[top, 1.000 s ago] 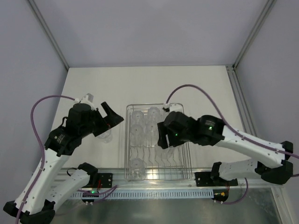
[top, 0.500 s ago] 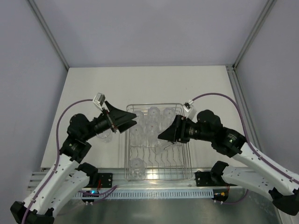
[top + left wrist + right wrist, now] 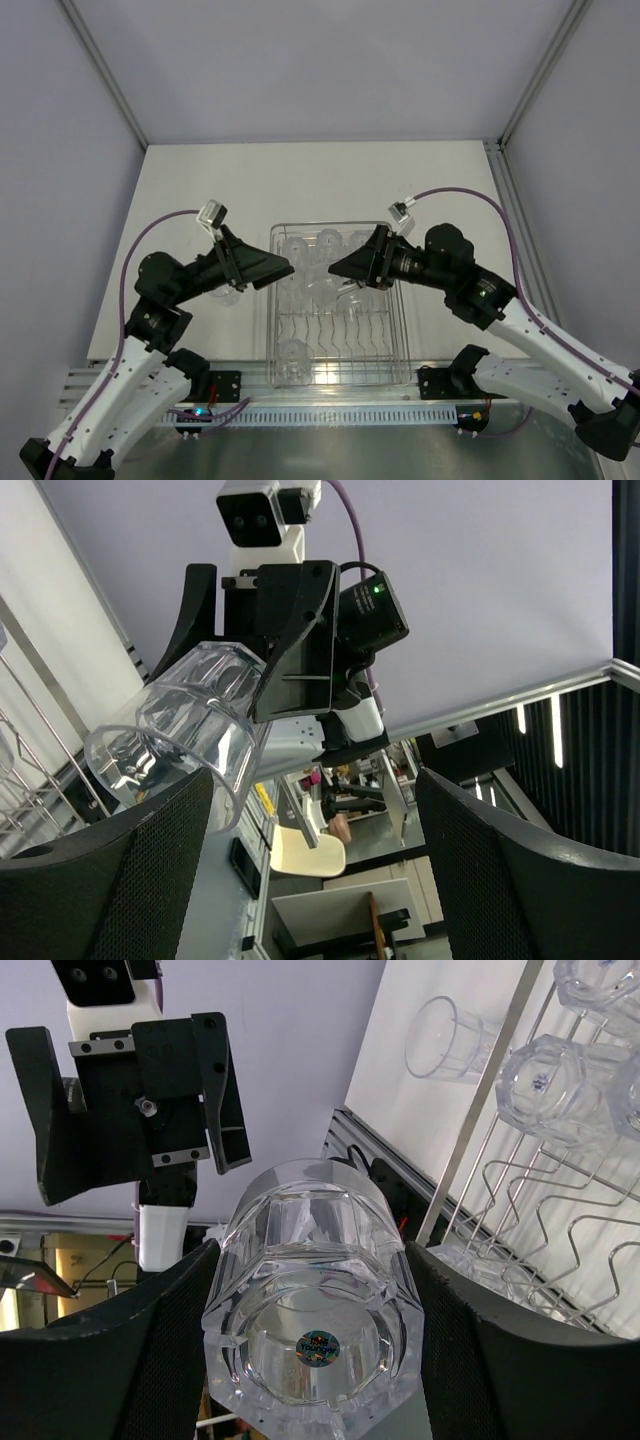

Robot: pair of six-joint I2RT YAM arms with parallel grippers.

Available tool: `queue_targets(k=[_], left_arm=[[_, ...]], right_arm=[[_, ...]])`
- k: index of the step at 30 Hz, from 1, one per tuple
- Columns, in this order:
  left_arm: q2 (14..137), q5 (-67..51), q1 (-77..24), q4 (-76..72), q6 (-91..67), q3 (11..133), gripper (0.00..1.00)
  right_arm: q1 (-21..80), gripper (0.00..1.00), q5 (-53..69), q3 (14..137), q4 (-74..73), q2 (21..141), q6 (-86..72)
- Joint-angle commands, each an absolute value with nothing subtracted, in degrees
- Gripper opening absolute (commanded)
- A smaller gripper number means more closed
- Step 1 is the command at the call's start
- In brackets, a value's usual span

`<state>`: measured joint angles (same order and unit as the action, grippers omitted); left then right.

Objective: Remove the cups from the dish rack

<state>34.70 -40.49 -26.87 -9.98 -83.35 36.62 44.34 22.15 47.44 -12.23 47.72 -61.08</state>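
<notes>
My right gripper (image 3: 315, 1355) is shut on a clear faceted cup (image 3: 315, 1300), held on its side above the dish rack (image 3: 270, 335). The same cup (image 3: 180, 742) shows in the left wrist view, its open mouth turned toward my left gripper (image 3: 315, 875). That gripper is open with nothing between its fingers, and the cup's rim lies just past its left fingertip. Seen from above, the left gripper (image 3: 275, 268) and right gripper (image 3: 345, 268) point at each other over the rack's back half. Several more cups (image 3: 292, 352) stand in the rack.
One clear cup (image 3: 226, 292) stands on the white table just left of the rack, also seen as a cup (image 3: 450, 1035) in the right wrist view. Curved prongs (image 3: 560, 1230) fill the rack's middle. Both arm bases sit at the near edge.
The right gripper rose from the rack with the cup and turned left. The left gripper swung from beside the rack to face it, ending close to the cup's mouth.
</notes>
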Motion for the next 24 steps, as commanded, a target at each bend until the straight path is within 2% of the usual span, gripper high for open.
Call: queue_targets(k=[1, 13, 18, 20, 24], left_arm=[[34.72, -43.24, -26.98, -9.05, -81.56, 36.12, 0.82], [38.67, -42.98, -28.65, -8.61, -79.81, 35.95, 0.84], [39.02, -41.31, -29.88, -10.1, -80.33, 36.12, 0.8], [39.55, -40.87, -30.58, -10.98, -80.51, 36.38, 0.72], [40.08, -40.34, -31.03, -10.38, -80.07, 36.56, 0.41]], right_arm=[[44.12, 0.04, 24.96, 47.29, -3.7, 49.56, -63.89], [44.12, 0.04, 24.52, 49.04, 1.93, 55.1, -64.6], [44.03, 0.04, 23.73, 50.53, 1.4, 58.35, -63.64], [44.12, 0.04, 23.55, 51.06, 1.32, 59.76, -63.46], [44.12, 0.04, 23.38, 51.94, 1.41, 61.17, -63.37]])
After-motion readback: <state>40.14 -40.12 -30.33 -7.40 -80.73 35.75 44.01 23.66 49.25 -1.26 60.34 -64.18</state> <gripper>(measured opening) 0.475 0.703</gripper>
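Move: The right gripper already holds a cup by its base, with the open end reaching towards the left gripper. The cup's middle lies some 10 cm to the left hand's right, roughly level fore-and-aft and about 4 cm lower; the left gripper is about 14 cm left of the right hand and 4 cm higher. From the left hand, a standing cup on the table is about 15 cm left, 4 cm back and 20 cm below. A rack cup sits almost underneath, about 1 cm right, 4 cm back and 18 cm down. Lower the left gripper about 4 cm, easing it 2 cm right towards the rim of the held cup, then at the very end start closing its fingers, to roughly half open. Meanwhile carry the cup about 5 cm left and forward with the right hand, sinking slightly, and keep the grip on its base. ##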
